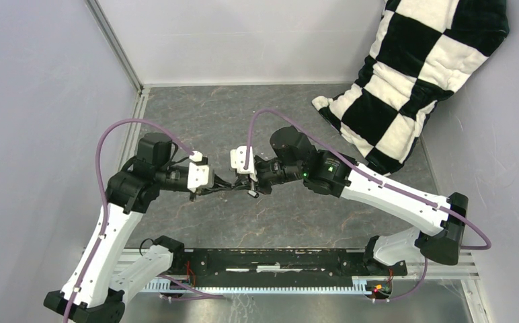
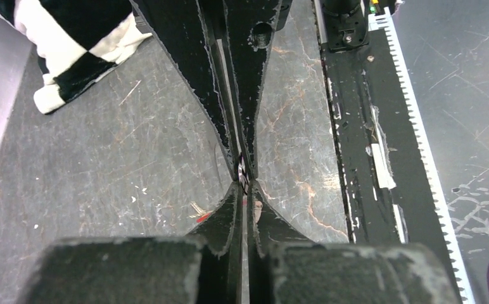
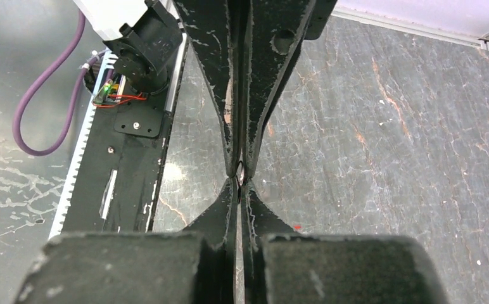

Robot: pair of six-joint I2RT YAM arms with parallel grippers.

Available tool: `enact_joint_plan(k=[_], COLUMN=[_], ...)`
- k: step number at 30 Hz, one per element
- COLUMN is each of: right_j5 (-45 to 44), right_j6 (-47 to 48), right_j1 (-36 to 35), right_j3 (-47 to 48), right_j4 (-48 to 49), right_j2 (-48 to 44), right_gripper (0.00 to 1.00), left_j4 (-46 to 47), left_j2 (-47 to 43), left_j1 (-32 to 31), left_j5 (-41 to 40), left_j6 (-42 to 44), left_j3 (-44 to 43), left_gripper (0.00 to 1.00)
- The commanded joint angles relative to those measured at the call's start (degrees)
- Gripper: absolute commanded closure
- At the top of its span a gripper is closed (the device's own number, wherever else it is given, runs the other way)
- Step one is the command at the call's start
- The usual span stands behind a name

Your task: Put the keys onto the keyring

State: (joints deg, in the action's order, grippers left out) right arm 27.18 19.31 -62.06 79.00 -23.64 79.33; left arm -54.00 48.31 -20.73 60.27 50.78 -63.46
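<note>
Both arms meet tip to tip above the middle of the dark table (image 1: pixel 243 114). My left gripper (image 1: pixel 233 187) (image 2: pixel 244 187) is shut, and so is my right gripper (image 1: pixel 249 188) (image 3: pixel 240 183). A small piece of shiny metal, which I take for the keyring (image 2: pixel 242 172) (image 3: pixel 241 170), is pinched where the two pairs of tips touch. I see it edge-on and most of it is hidden by the fingers. One of the keys shows as a tiny red speck (image 2: pixel 203 217) (image 3: pixel 297 227) in the air just below the grippers. The black key does not show.
A black-and-white chequered cushion (image 1: pixel 418 74) (image 2: pixel 71 50) leans in the far right corner. A black toothed rail (image 1: pixel 277 262) (image 2: pixel 356 126) (image 3: pixel 121 158) runs along the near edge between the arm bases. Grey walls close in the left, back and right.
</note>
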Motion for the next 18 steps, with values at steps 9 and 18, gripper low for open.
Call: enact_joint_plan(k=[9, 18], right_j5=[6.7, 1.8], right_j6=[2.1, -1.8], right_j1=[-0.5, 1.8], right_j3=[3.1, -3.1], right_j4=[0.1, 7.6], right_j2=[-1.0, -7.8], right_gripper=[0.88, 0.36], left_j4=[-0.2, -0.2], left_j2=[2.8, 2.9], left_j1=[-0.1, 0.0], left_j5=[5.2, 5.6], left_j6=[-5.4, -4.6], left_j3=[-4.9, -4.9], left_gripper=[0.98, 0.98])
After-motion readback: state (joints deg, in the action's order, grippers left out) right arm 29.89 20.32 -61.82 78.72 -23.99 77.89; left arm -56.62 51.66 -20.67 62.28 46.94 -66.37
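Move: The keyring hangs between the meeting fingertips, pinched at its upper edge by both hands, its middle straight below each hand point by about 5 cm. The red-tagged keys dangle lower, roughly 4 cm ahead of each hand, level sideways and some 13 cm down. The black-tagged key lies on the table about 6 cm ahead of either hand, 3 cm to its right and about 27 cm below. The keyring stays pinched in the left fingers, which remain shut and almost in place while that hand rolls slightly, under 10 degrees. The right hand holds on at first and eases back about 1 cm towards the bases, then spreads its fingers to more than half open, letting go of the keyring's edge, and lifts about 1 cm at the very end. ##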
